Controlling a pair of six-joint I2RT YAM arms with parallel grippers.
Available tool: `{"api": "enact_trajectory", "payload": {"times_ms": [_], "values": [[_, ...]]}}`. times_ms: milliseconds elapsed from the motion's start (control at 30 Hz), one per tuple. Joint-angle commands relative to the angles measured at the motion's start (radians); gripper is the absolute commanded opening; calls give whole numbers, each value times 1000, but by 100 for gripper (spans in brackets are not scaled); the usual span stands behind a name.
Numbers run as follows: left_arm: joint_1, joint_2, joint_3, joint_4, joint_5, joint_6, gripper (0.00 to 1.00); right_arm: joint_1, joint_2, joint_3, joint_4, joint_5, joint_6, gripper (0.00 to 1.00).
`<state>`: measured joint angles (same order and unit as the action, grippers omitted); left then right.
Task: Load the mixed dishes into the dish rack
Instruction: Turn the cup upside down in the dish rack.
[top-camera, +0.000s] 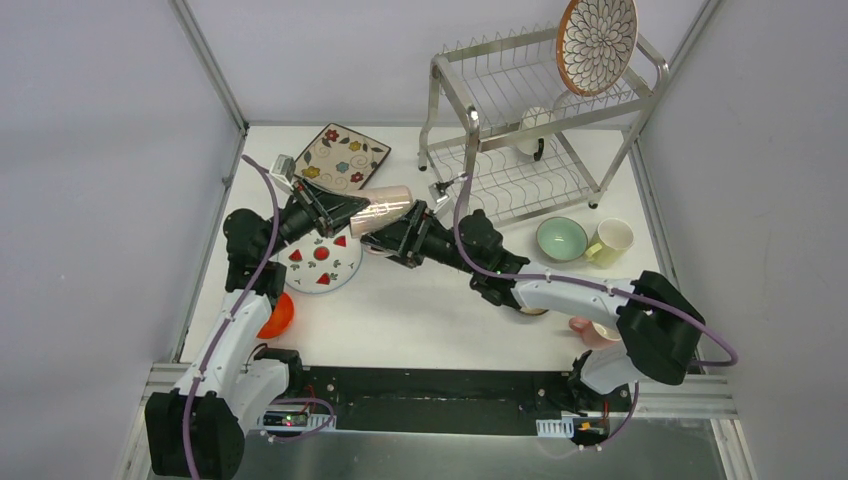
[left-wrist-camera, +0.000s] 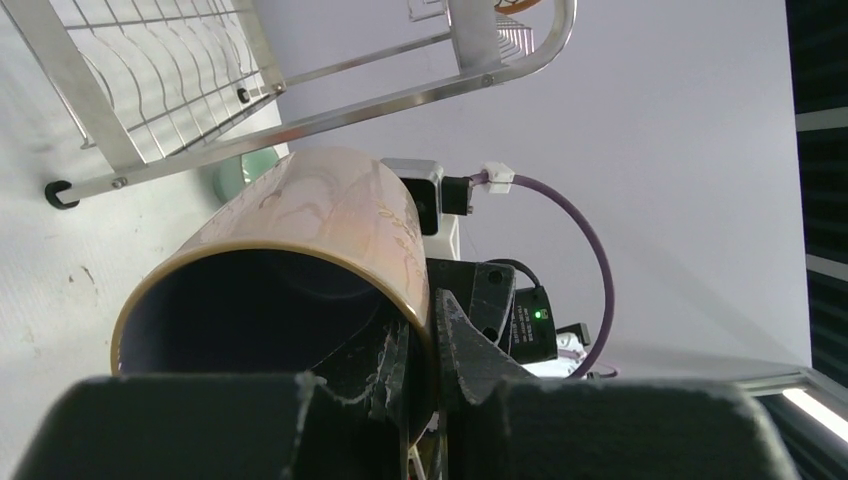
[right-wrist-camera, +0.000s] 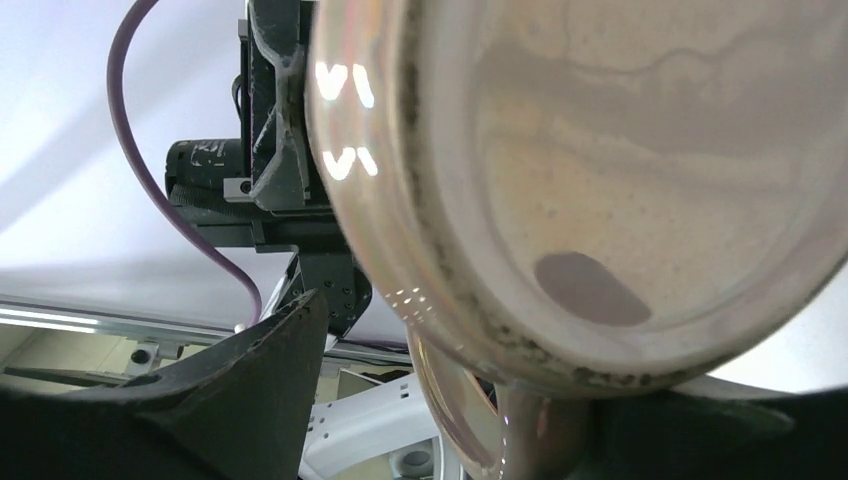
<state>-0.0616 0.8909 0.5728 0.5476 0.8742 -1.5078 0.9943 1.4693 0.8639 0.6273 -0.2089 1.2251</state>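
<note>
My left gripper (top-camera: 352, 212) is shut on the rim of a pink cup (top-camera: 381, 209), holding it on its side above the table. In the left wrist view one finger sits inside the cup (left-wrist-camera: 300, 230) and the other outside, with the gripper (left-wrist-camera: 435, 340) pinching the wall. My right gripper (top-camera: 407, 226) is at the cup's base and stands open. In the right wrist view the cup's base (right-wrist-camera: 600, 170) fills the frame above the right gripper (right-wrist-camera: 500, 385). Its left finger (right-wrist-camera: 250, 390) stands clear of the handle. The dish rack (top-camera: 470, 120) holds a round petal-pattern plate (top-camera: 597, 40) on top and a white cup (top-camera: 535, 130) below.
A square floral plate (top-camera: 342, 157) lies behind the left arm and a white plate with red fruit marks (top-camera: 322, 262) below it. An orange bowl (top-camera: 277, 315) is by the left arm. A mint bowl (top-camera: 561, 239), a pale cup (top-camera: 612, 241) and another pink cup (top-camera: 590, 330) sit right.
</note>
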Motion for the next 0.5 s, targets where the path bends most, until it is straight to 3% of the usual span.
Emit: {"api": "enact_trajectory", "payload": {"times_ms": [0,467], "values": [[-21,-45,14,125,-12,-24,0,-4,18,82,86,-34,39,70],[-33,-69,-35,140,-49,-37,0,-8,64,46,240,-27,96,41]]}}
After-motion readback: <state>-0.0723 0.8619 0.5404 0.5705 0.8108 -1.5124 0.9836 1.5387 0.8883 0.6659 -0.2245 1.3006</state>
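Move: The left hand still pinches the cup at its upper rim; the cup's middle lies about 4 cm to its right, 1 cm ahead and 4 cm below. From the right hand, the cup's handle is roughly 1 cm ahead, 1 cm left and 1 cm lower, the cup's body about 5 cm ahead, straight in line and 1 cm higher. The watermelon plate lies some 11 cm ahead, 15 cm left and 20 cm below the right hand. Creeping left, forward and slightly down, about 1 cm each way, the right hand settles its fingers around the cup's handle on the side towards the base. As it goes, its fingers close from wide to less than half open, bracketing the handle, and it tips about 5 degrees. The left hand holds the cup almost still by the rim. ##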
